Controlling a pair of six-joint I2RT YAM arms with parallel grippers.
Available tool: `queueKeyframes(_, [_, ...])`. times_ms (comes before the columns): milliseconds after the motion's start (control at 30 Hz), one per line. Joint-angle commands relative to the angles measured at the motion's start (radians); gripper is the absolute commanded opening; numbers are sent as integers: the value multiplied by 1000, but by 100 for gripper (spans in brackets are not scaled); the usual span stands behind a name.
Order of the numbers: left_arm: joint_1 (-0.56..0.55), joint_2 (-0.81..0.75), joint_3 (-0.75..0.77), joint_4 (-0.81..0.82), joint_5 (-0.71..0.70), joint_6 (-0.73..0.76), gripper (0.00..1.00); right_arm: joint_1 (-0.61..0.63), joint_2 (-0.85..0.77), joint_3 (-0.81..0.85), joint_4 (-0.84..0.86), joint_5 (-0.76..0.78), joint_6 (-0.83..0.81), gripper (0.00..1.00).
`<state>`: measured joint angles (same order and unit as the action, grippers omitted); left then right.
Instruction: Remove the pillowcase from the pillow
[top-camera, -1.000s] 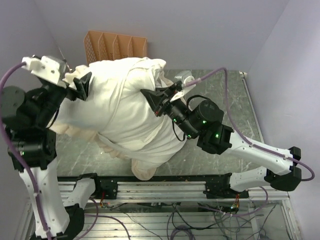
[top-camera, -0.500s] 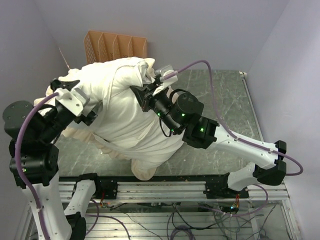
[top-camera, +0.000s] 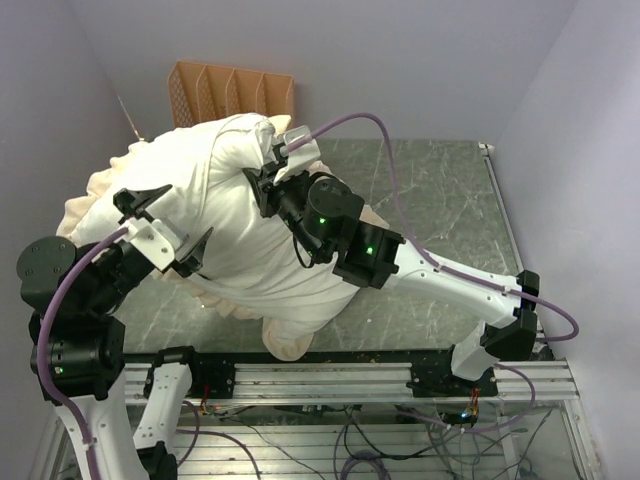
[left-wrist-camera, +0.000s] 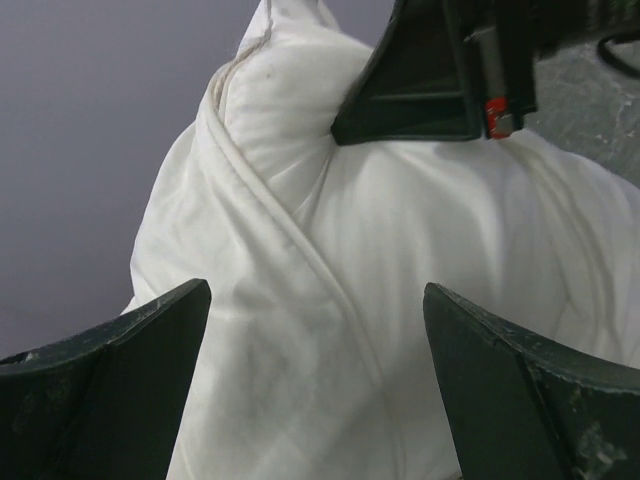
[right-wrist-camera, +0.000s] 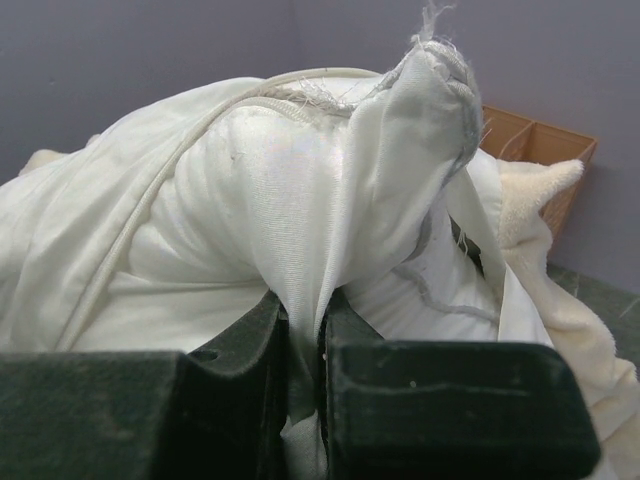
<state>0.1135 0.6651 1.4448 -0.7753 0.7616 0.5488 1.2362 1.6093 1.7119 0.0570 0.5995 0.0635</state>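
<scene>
The plump white pillow (top-camera: 250, 255) lies heaped on the left half of the table, its piped seam running up to a pointed corner (right-wrist-camera: 425, 60). My right gripper (top-camera: 264, 186) (right-wrist-camera: 305, 300) is shut on a fold of the pillow's white cloth just below that corner. The pillowcase (top-camera: 85, 205) shows as cream frill spilling out at the pillow's left and near edges, and as cream plush (right-wrist-camera: 540, 200) behind the corner. My left gripper (top-camera: 168, 222) (left-wrist-camera: 315, 295) stands wide open beside the pillow's left flank with nothing between its fingers.
An orange slotted rack (top-camera: 230, 92) (right-wrist-camera: 530, 140) stands at the back wall behind the pillow. Green marbled tabletop (top-camera: 450, 200) shows to the right, under the right arm. A metal rail (top-camera: 330, 375) runs along the near edge. Purple walls close in on three sides.
My left gripper has opened slightly wider and dropped back toward the near side. My right gripper has carried its pinched fold to the left and farther back.
</scene>
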Motion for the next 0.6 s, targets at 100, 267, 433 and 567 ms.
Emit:
queueKeyframes(100, [10, -18, -18, 6, 65, -16, 92, -2, -3, -11, -74, 57, 4, 0])
queueKeyframes(267, [11, 22, -53, -46, -90, 79, 76, -2, -37, -28, -74, 42, 16, 0])
queueKeyframes(433, [11, 49, -103, 8, -231, 71, 60, 1, -61, -36, -83, 20, 28, 0])
queueKeyframes(567, [12, 51, -127, 101, -316, 19, 44, 3, -79, -64, -78, -3, 30, 0])
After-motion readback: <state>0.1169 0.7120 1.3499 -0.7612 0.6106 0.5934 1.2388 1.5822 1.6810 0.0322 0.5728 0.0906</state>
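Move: The next fold of the white pillowcase, beside the long seam, is about 5 cm ahead of the left hand, 3 cm to its left and 4 cm below. The bunch clamped in the right fingers is at the left hand's level, roughly 5 cm ahead and 11 cm to its right; the ruffled edge is some 8 cm ahead, 18 cm left and 12 cm below. From the right hand, the fold is level fore and aft, about 14 cm left and 4 cm below. The seam-side fold of the pillowcase is taken by the left hand: after easing back about 1 cm, it reaches some 5 cm forward, angling down and to the left, and turns about 10 degrees counter-clockwise while the wide-open fingers close roughly halfway around the cloth. The right hand keeps its pinch on the bunched cloth, almost still. ##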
